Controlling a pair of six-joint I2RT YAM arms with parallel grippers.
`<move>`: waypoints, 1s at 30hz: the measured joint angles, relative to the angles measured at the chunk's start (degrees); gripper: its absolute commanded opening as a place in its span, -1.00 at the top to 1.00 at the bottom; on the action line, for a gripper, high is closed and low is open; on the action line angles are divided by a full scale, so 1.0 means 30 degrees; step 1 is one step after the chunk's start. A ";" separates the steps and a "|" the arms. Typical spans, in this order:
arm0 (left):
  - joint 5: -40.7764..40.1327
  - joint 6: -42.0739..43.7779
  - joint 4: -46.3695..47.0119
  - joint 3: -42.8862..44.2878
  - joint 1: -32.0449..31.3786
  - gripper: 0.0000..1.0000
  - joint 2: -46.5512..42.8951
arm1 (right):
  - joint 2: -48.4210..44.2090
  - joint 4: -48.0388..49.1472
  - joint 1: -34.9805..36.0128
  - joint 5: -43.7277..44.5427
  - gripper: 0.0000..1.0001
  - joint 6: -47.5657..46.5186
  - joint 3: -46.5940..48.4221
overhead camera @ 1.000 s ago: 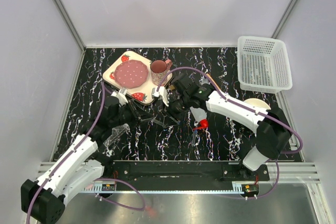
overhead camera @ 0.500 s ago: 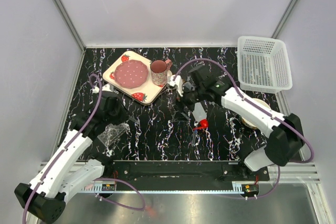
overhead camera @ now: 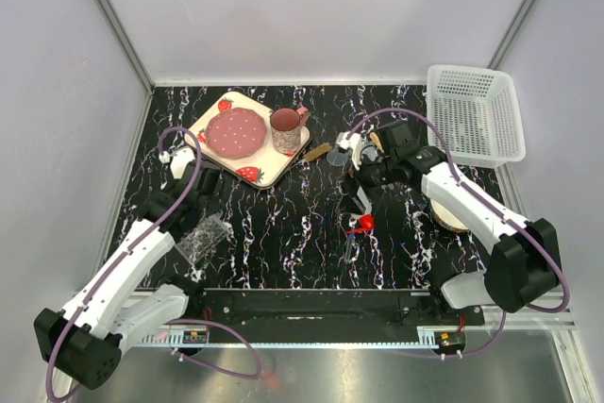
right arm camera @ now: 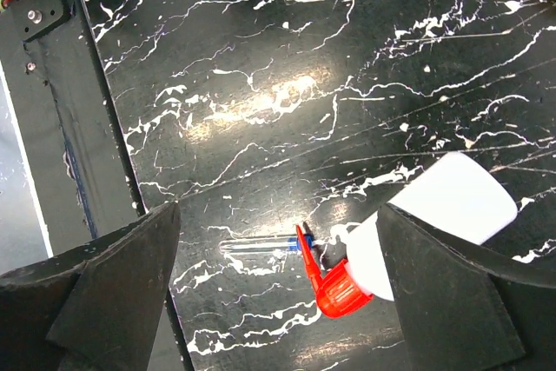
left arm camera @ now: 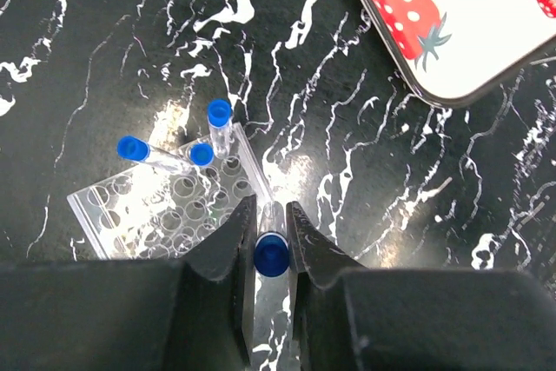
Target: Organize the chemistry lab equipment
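Observation:
My left gripper [left arm camera: 270, 223] is shut on a small clear blue-capped tube [left arm camera: 271, 256], just above the near edge of the clear plastic tube rack [left arm camera: 156, 210]. Three blue-capped tubes [left arm camera: 201, 154] stand in that rack. From above, the left gripper [overhead camera: 201, 203] hangs over the rack [overhead camera: 206, 238] at the left. My right gripper [right arm camera: 287, 249] is open and holds nothing. Below it lies the translucent squeeze bottle [right arm camera: 434, 215] with its red cap [right arm camera: 334, 288], and one loose tube [right arm camera: 261, 248] lies flat beside the cap. In the top view the right gripper [overhead camera: 361, 191] is above the bottle [overhead camera: 358, 207].
The strawberry-print tray [overhead camera: 209, 120] with pink plate [overhead camera: 236, 131] and mug [overhead camera: 286, 131] sits at the back left; its corner [left arm camera: 452, 23] shows ahead of the left gripper. A wooden-handled tool [overhead camera: 318, 151] lies near the mug. A white basket [overhead camera: 475, 115] stands back right, a cream bowl [overhead camera: 451, 205] under the right arm.
Both grippers were close together mid-table. The right jaws have opened and that arm has pulled back right. The left arm has swung left over the rack, its jaws still shut.

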 measured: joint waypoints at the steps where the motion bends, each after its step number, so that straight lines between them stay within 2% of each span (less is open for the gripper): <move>1: -0.0240 0.0044 0.0189 -0.0153 0.0000 0.95 0.0058 | 0.0000 0.0051 -0.0248 -0.0109 -0.99 0.0000 -0.0102; 11: -0.1443 0.0357 0.1960 -0.1559 0.0896 0.92 0.1450 | 0.0000 0.0182 -0.1071 -0.1115 -1.00 -0.0007 -0.0525; 30: -0.1508 0.0525 0.2871 -0.2652 0.1362 0.84 0.1610 | 0.0000 0.0189 -0.1545 -0.1443 -0.99 -0.0007 -0.0561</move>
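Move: The left hand already holds a blue-capped tube. The rack it is meant for has its middle about 5 cm to the left, 4 cm back and some 12 cm below the fingers. Three tubes already standing in the rack's far end are roughly 2 cm ahead and 5 cm left; the strawberry tray's middle is about 18 cm ahead, 7 cm right. From the right hand the rack lies around 37 cm left, 6 cm back. Keeping its pinch on the blue-capped tube, the left hand lowers it about 5 cm towards the rack's far right corner, beside the standing tubes. It shifts some 3 cm left and a little forward early on, rolling slightly, then finishes nearly straight down and slows to a stop, fingers still closed. ##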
